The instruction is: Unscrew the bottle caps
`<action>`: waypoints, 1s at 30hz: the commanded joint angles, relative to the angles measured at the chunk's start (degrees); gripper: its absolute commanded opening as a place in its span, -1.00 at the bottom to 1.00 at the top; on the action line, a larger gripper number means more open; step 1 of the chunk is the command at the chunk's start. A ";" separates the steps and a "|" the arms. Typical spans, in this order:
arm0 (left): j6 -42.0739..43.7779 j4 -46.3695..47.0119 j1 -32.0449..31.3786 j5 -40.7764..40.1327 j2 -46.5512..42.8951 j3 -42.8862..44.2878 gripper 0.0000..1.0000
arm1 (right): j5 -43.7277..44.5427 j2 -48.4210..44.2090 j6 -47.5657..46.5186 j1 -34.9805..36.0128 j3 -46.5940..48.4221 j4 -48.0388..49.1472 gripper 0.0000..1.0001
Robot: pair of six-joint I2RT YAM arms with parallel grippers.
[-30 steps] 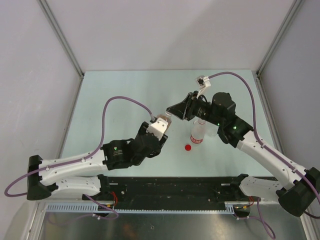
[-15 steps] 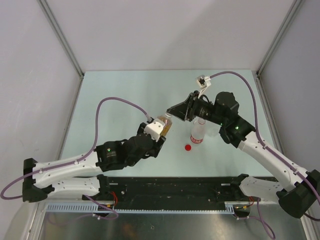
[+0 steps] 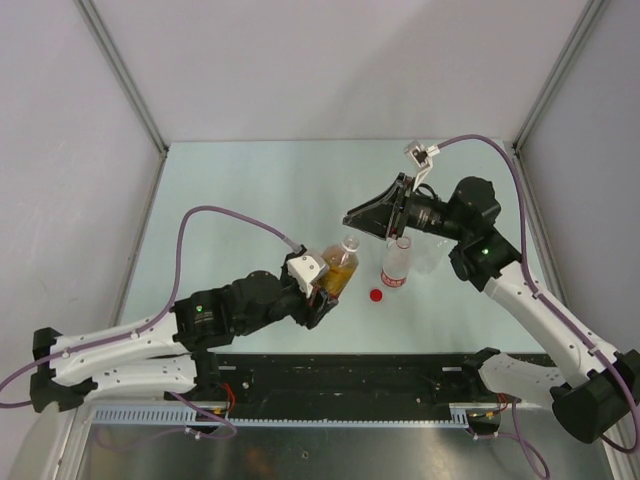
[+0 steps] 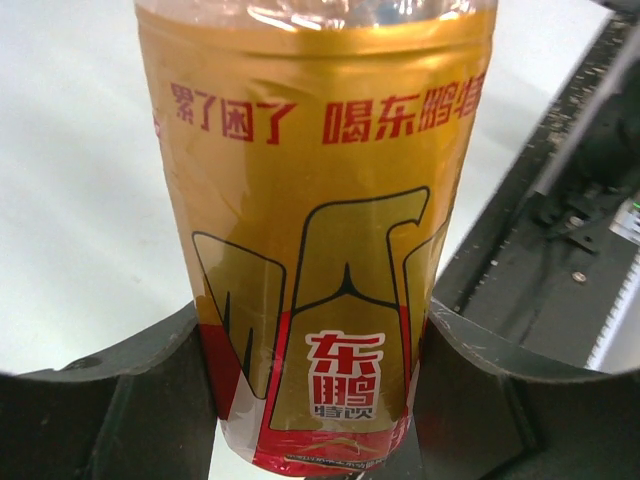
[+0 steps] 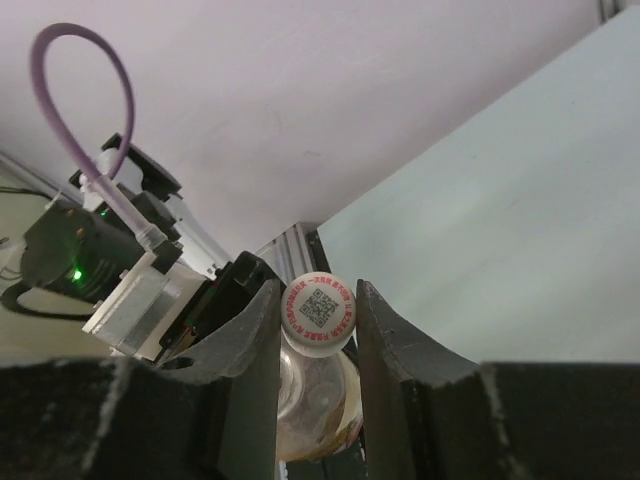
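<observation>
My left gripper (image 4: 312, 322) (image 3: 322, 287) is shut on the amber bottle (image 4: 320, 200) (image 3: 338, 272), its fingers pressed on the lower gold-and-red label. The bottle leans with its neck toward my right gripper (image 5: 318, 300) (image 3: 349, 218). That gripper is shut on the bottle's white cap (image 5: 318, 312), which has a printed code on top. I cannot tell whether the cap is still on the neck. A red cap (image 3: 376, 295) lies on the table. Next to it stands the clear bottle with the red-and-white label (image 3: 394, 266).
A clear plain bottle (image 3: 431, 258) shows partly behind my right forearm. The black rail (image 3: 350, 375) (image 4: 560, 200) runs along the table's near edge, close under my left wrist. Purple cables arch over both arms. Grey walls close in the table (image 3: 250, 180).
My left arm has drawn back toward the near edge and turned, bringing the amber bottle into plain sight. My right gripper has shifted slightly right and away.
</observation>
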 commanded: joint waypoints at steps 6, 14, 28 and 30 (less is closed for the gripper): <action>7.19 10.04 -0.03 25.46 -4.30 -1.34 -0.25 | -5.59 -2.22 -0.55 -1.29 2.07 5.03 -1.00; 8.75 15.22 -0.02 42.72 -6.04 -1.12 -0.18 | -7.48 -2.61 -0.50 -2.07 0.86 6.36 -1.00; 7.03 16.43 0.66 25.91 -11.00 -5.96 -0.21 | -2.18 1.31 -6.77 -1.06 -0.14 -2.21 -1.00; 5.90 16.42 0.83 20.06 -11.48 -7.00 -0.23 | 0.07 2.75 -9.03 0.00 -0.09 -4.40 -1.00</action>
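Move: The right fingers already hold the loose white cap, about 8 cm ahead of the left hand point, 5 cm to its right and some 14 cm higher. From the right hand, the uncapped mouth of the amber bottle is about 3 cm back, straight across and 4 cm below. On the table, the red cap lies 1 cm back and 7 cm right of that hand, and the red-label bottle 3 cm ahead and 11 cm right; these sit some 35 and 25 cm down. Bring the left gripper back towards the base by about 10 cm, rising some 7 cm and drifting right, so the gripped amber bottle clears the cap; swing the wrist clockwise to nearly 40 degrees on the way. Then ease it forward again by 2 cm, sinking slightly. Keep the right fingers closed on the white cap, backing and lifting them a little, then dipping back. ##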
